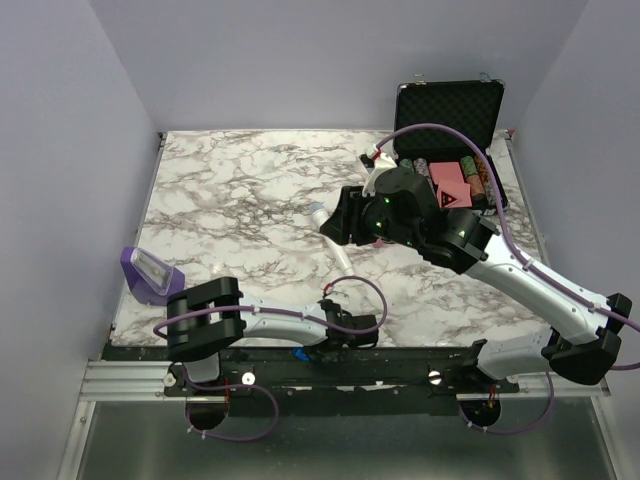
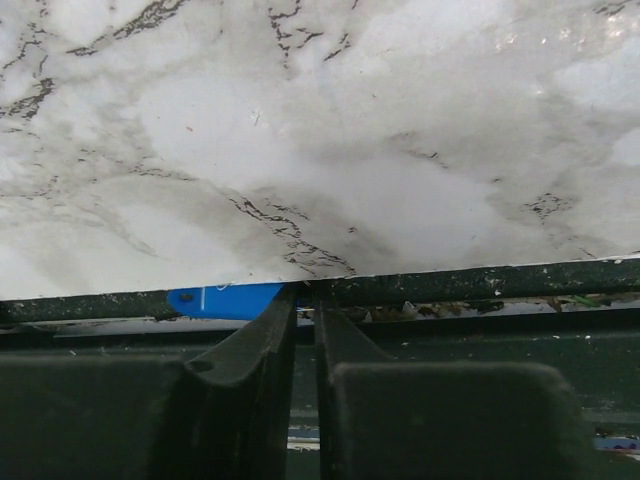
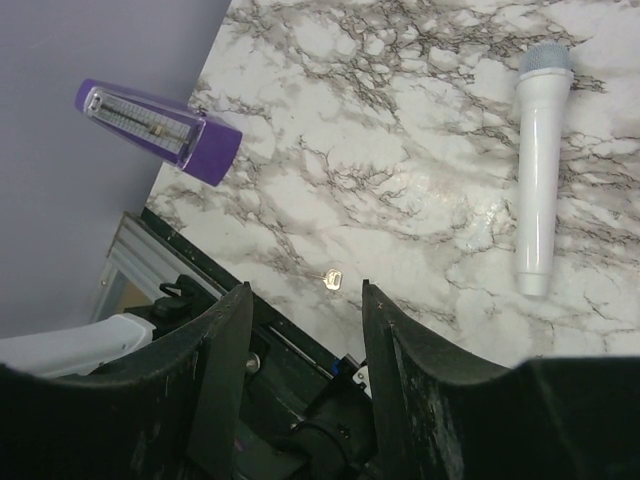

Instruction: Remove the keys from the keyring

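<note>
A blue key (image 2: pixel 222 300) lies in the dark channel along the table's front edge (image 2: pixel 470 280); it also shows as a blue speck (image 1: pixel 298 352) under the left arm (image 1: pixel 290 322). My left gripper (image 2: pixel 305 293) has its tips at that edge, right beside the key. Its jaws stand nearly together with a thin gap, and the left finger covers the key's end. A small bare metal key (image 3: pixel 333 279) lies on the marble. My right gripper (image 3: pixel 305 287) hangs high above the microphone, open and empty. I cannot make out the keyring.
A white microphone (image 3: pixel 535 170) lies mid-table, under the right wrist (image 1: pixel 385 210). A purple metronome (image 1: pixel 150 272) stands at the left front. An open black case (image 1: pixel 450 130) with several items sits at the back right. Metal rails (image 1: pixel 300 375) run below the front edge.
</note>
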Tool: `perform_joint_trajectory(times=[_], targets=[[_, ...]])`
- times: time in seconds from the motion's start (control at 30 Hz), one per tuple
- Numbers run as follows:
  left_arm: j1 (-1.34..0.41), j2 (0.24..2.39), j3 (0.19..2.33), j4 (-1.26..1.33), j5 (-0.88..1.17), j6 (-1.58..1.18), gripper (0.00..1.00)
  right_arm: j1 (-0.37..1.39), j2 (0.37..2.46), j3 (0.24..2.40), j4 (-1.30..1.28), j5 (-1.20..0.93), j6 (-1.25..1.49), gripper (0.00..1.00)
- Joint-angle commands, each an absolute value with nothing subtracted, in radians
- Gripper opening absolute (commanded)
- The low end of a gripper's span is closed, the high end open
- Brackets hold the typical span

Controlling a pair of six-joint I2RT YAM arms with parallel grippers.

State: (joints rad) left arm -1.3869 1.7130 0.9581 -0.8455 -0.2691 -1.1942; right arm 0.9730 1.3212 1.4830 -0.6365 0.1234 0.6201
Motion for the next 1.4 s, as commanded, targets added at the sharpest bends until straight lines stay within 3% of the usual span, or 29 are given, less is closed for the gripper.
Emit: perform_joint_trajectory(times=[0.0,0.17,1.37], targets=[[-1.381,1.732,0.95,-0.828,-0.252,-1.189,0.12,0.968,1.308,1.479,-0.614,0.103,0.621,0.56],[-1.381,1.72,0.945,-0.833,-0.262,-1.197,0.0,0.965,1.304,1.477,-0.614,0.103,0.62,0.56],[-1.428,1.586,1.15,-1.164,-0.512,-1.249,0.0,0.962,1.292,1.483,-0.615,0.109,0.62,0.56]])
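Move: The blue tag with the keyring lies in the dark channel just below the table's front edge, its middle about 3 cm to the left of the left fingertips and level with them. The table edge runs about 1 cm ahead of the left hand; a loose key lies on the marble some 14 cm ahead and 12 cm left, the microphone about 30 cm ahead and 3 cm right. From the right hand the tag is roughly 16 cm back, 4 cm left and 32 cm below. The blue tag's ring end is pinched as the left fingers, slightly open and pointing down, close fully while staying low in the channel. The left hand then rises about 6.5 cm, out past the table's front edge, easing forward towards the tabletop only near the end as the fingertips tilt some 10 degrees forward, keeping their grip. ##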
